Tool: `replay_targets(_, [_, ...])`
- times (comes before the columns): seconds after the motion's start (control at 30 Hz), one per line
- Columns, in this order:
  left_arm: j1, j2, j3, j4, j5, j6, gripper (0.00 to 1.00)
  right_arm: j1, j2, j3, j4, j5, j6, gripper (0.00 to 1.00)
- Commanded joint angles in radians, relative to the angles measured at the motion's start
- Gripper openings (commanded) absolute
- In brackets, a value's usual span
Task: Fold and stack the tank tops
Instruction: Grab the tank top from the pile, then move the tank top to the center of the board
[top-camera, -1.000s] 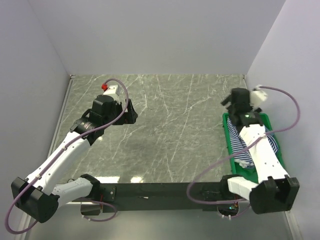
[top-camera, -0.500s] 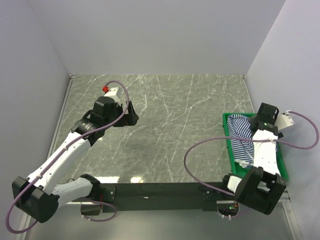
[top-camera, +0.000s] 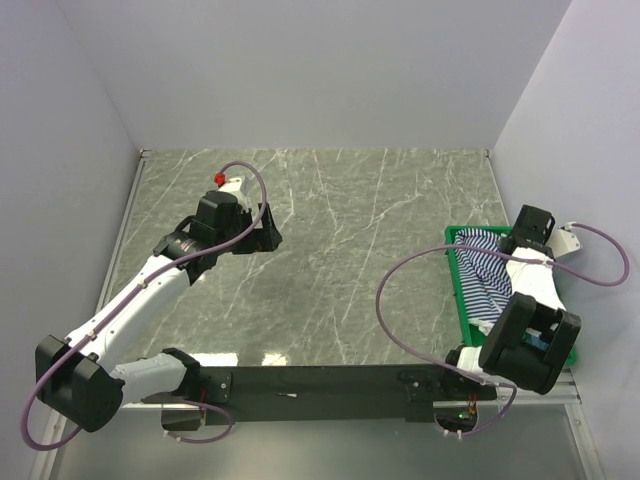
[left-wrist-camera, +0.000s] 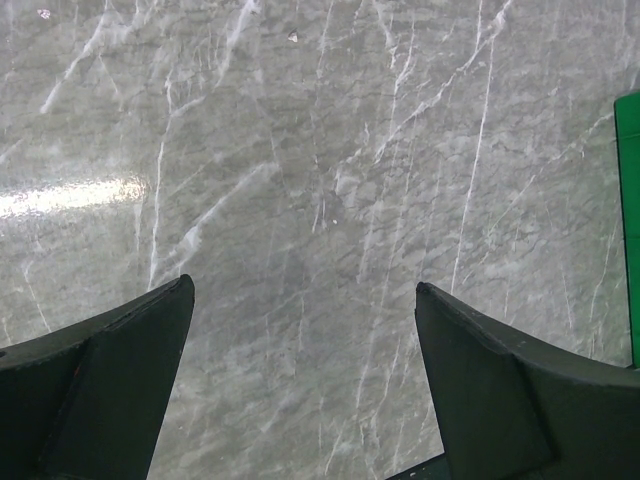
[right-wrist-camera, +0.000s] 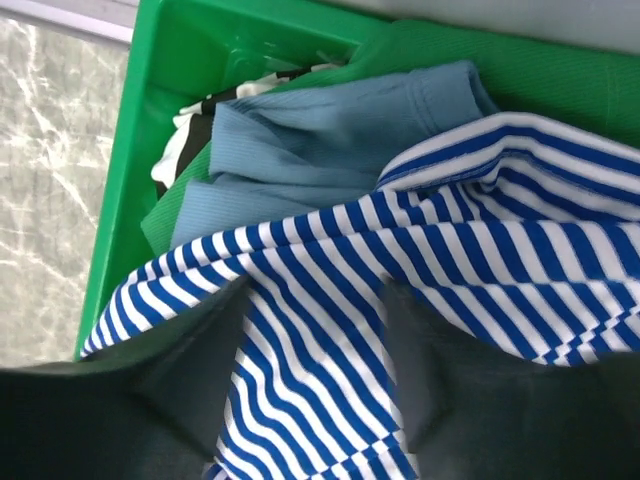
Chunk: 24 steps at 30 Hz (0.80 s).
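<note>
The navy-and-white striped tank top (right-wrist-camera: 520, 210) lies crumpled on top of the pile in the green crate (right-wrist-camera: 150, 100), with the plain blue tank top (right-wrist-camera: 300, 150) under it. My right gripper (right-wrist-camera: 318, 295) is pushed down into the crate. It is closing, and a fold of the striped cloth runs between its dark fingers (right-wrist-camera: 445, 370). From above, the striped top (top-camera: 483, 272) fills the crate (top-camera: 452, 285), with the right gripper (top-camera: 508, 248) at its far end. My left gripper (top-camera: 265, 228) hovers open over bare marble at far left, nothing between its fingers (left-wrist-camera: 130, 345).
The crate also holds a black-and-white cloth (right-wrist-camera: 195, 115) and a green ribbed cloth (right-wrist-camera: 560, 75). It stands at the table's right edge by the wall. Its green edge (left-wrist-camera: 630, 200) shows at the right of the left wrist view. Grey marble table (top-camera: 370, 250).
The right arm has folded back and brought its gripper down into the crate onto the striped top. The left gripper has drifted slightly to the right.
</note>
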Motion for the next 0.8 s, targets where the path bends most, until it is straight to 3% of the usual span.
replay_targets(0.0, [-0.002, -0.011, 0.012, 0.017, 0.003, -0.010, 0.98, -0.006, -0.057, -0.024, 0.050, -0.013, 0.010, 0.58])
replay_targets(0.03, [-0.002, -0.011, 0.014, 0.015, 0.003, -0.010, 0.98, -0.006, -0.073, -0.028, 0.048, -0.014, 0.009, 0.39])
replay_targets(0.1, [-0.002, -0.013, 0.015, 0.015, -0.001, -0.010, 0.98, -0.006, -0.122, -0.031, 0.044, -0.032, -0.004, 0.20])
replay_targets(0.13, [-0.002, -0.013, 0.015, 0.015, -0.001, -0.010, 0.98, -0.005, -0.137, -0.025, 0.033, -0.034, -0.008, 0.00])
replay_targets(0.5, [-0.002, -0.030, 0.012, 0.012, -0.001, -0.008, 0.98, 0.035, -0.384, 0.118, -0.053, -0.178, -0.060, 0.00])
replay_targets(0.77, [-0.002, -0.048, 0.018, 0.006, -0.039, -0.004, 0.98, 0.440, -0.322, 0.510, -0.079, -0.094, -0.115, 0.00])
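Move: The striped tank top spreads out right under the right fingertips. Its middle lies about 7 cm to that hand's left, 6 cm back and 2 cm lower. The blue tank top is some 7 cm to the hand's right, level fore and aft and 2 cm lower. The green bin's far wall stands roughly 8 cm straight ahead. From the left hand, the striped top is about 55 cm right, 9 cm back and 12 cm lower. The right fingers, already partly closed over the striped tank top, shut fully and pinch a fold of it. The hand then hauls the fold up about 25 cm, slowly at first and then fast, swinging some 12 cm left and slightly forward late on. The wrist tips the fingers up by around 30 degrees and turns counter-clockwise. ##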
